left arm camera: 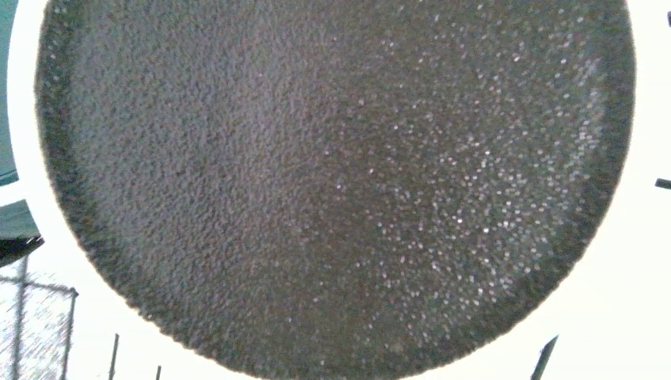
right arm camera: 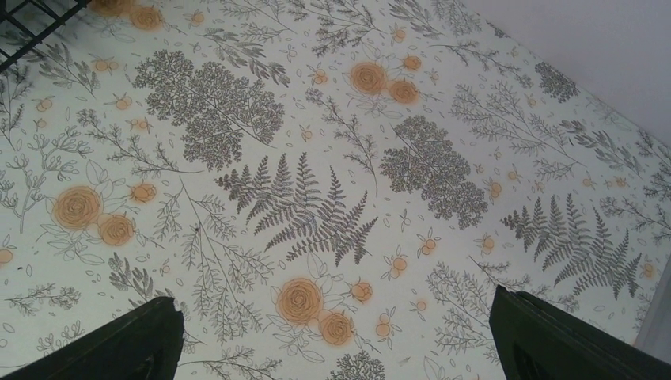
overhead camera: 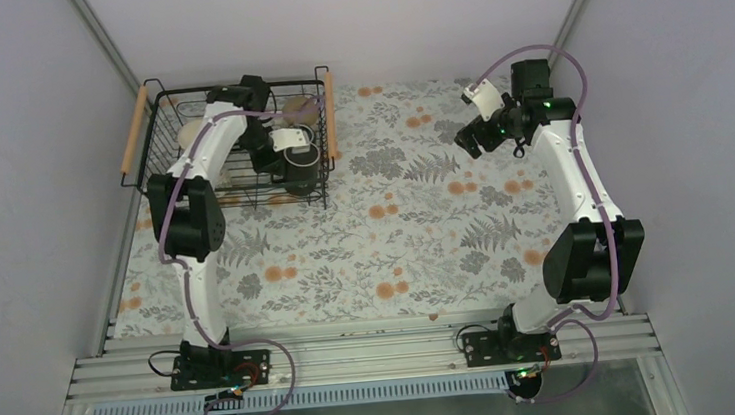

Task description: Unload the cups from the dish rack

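The dish rack stands at the table's far left, and its black wire corner shows in the right wrist view. A dark grey-black mug sits in the rack's near right corner. My left gripper reaches down onto it, shut at its rim. The mug's speckled dark surface fills the left wrist view and hides the fingers. A cream cup and a beige cup also lie in the rack. My right gripper hangs open over the floral cloth with nothing between its fingers; it also shows in the top view.
A floral tablecloth covers the table. Grey walls close in on the left, back and right. The rack's two wooden handles run along its sides. The left arm's links cross over the rack's middle.
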### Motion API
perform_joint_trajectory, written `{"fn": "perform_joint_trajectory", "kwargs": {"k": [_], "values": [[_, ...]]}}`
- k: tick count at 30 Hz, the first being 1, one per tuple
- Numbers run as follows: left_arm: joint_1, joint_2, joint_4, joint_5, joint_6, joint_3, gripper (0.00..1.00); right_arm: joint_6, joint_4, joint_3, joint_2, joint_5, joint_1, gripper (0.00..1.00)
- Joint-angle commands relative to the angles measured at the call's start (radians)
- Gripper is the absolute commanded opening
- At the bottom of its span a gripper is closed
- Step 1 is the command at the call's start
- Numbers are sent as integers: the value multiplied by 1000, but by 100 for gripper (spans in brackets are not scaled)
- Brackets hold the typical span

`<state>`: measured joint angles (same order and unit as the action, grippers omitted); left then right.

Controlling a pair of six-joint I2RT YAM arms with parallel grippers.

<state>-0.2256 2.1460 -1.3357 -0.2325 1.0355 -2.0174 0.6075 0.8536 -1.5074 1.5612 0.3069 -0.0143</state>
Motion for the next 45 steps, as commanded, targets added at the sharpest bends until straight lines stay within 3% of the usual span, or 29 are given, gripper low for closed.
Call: {"fn": "perform_joint_trajectory", "kwargs": {"k": [1, 6, 9, 14, 17, 22, 29, 37, 45], "values": [[12, -165, 90, 22, -32, -13, 2, -26, -4, -32, -35, 34, 14, 100], [26, -237, 86, 61, -38, -52, 2, -39, -6, -42, -48, 28, 38, 100], [29, -264, 83, 5, -64, -113, 2, -58, -14, -49, -61, 35, 53, 100], [17, -303, 134, -160, -164, -208, 2, -105, -41, -69, -106, 77, 91, 100], [18, -327, 191, -328, -233, -249, 2, -131, -117, -47, -163, 67, 127, 100], [11, -371, 348, -634, -371, -196, 2, -78, -365, 139, -325, -55, 237, 100], [-42, -242, 311, -945, -507, -324, 2, -31, -592, 318, -460, -147, 319, 100], [-141, -143, 209, -1059, -452, -355, 2, -8, -751, 421, -535, -190, 377, 100], [-172, -119, 218, -1201, -490, -328, 2, 9, -852, 451, -529, -220, 384, 98]]}}
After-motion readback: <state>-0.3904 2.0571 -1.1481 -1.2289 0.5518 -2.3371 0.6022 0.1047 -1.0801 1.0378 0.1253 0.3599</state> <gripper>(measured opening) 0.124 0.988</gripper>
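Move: The left hand already has the dark mug's handle, the mug's body about 5 cm to its right; the open right gripper, which it heads for, is some 41 cm right, level ahead and 11 cm higher. From the left hand, the teal mug is about 5 cm ahead and 5 right, the tan cup 11 ahead and 6 right, both slightly lower. From the right hand, the dark mug lies roughly 36 cm left, 2 back and 12 below. Still holding the handle, left hand lifts some 25 cm, then swings right, as open right hand rises leftward. ##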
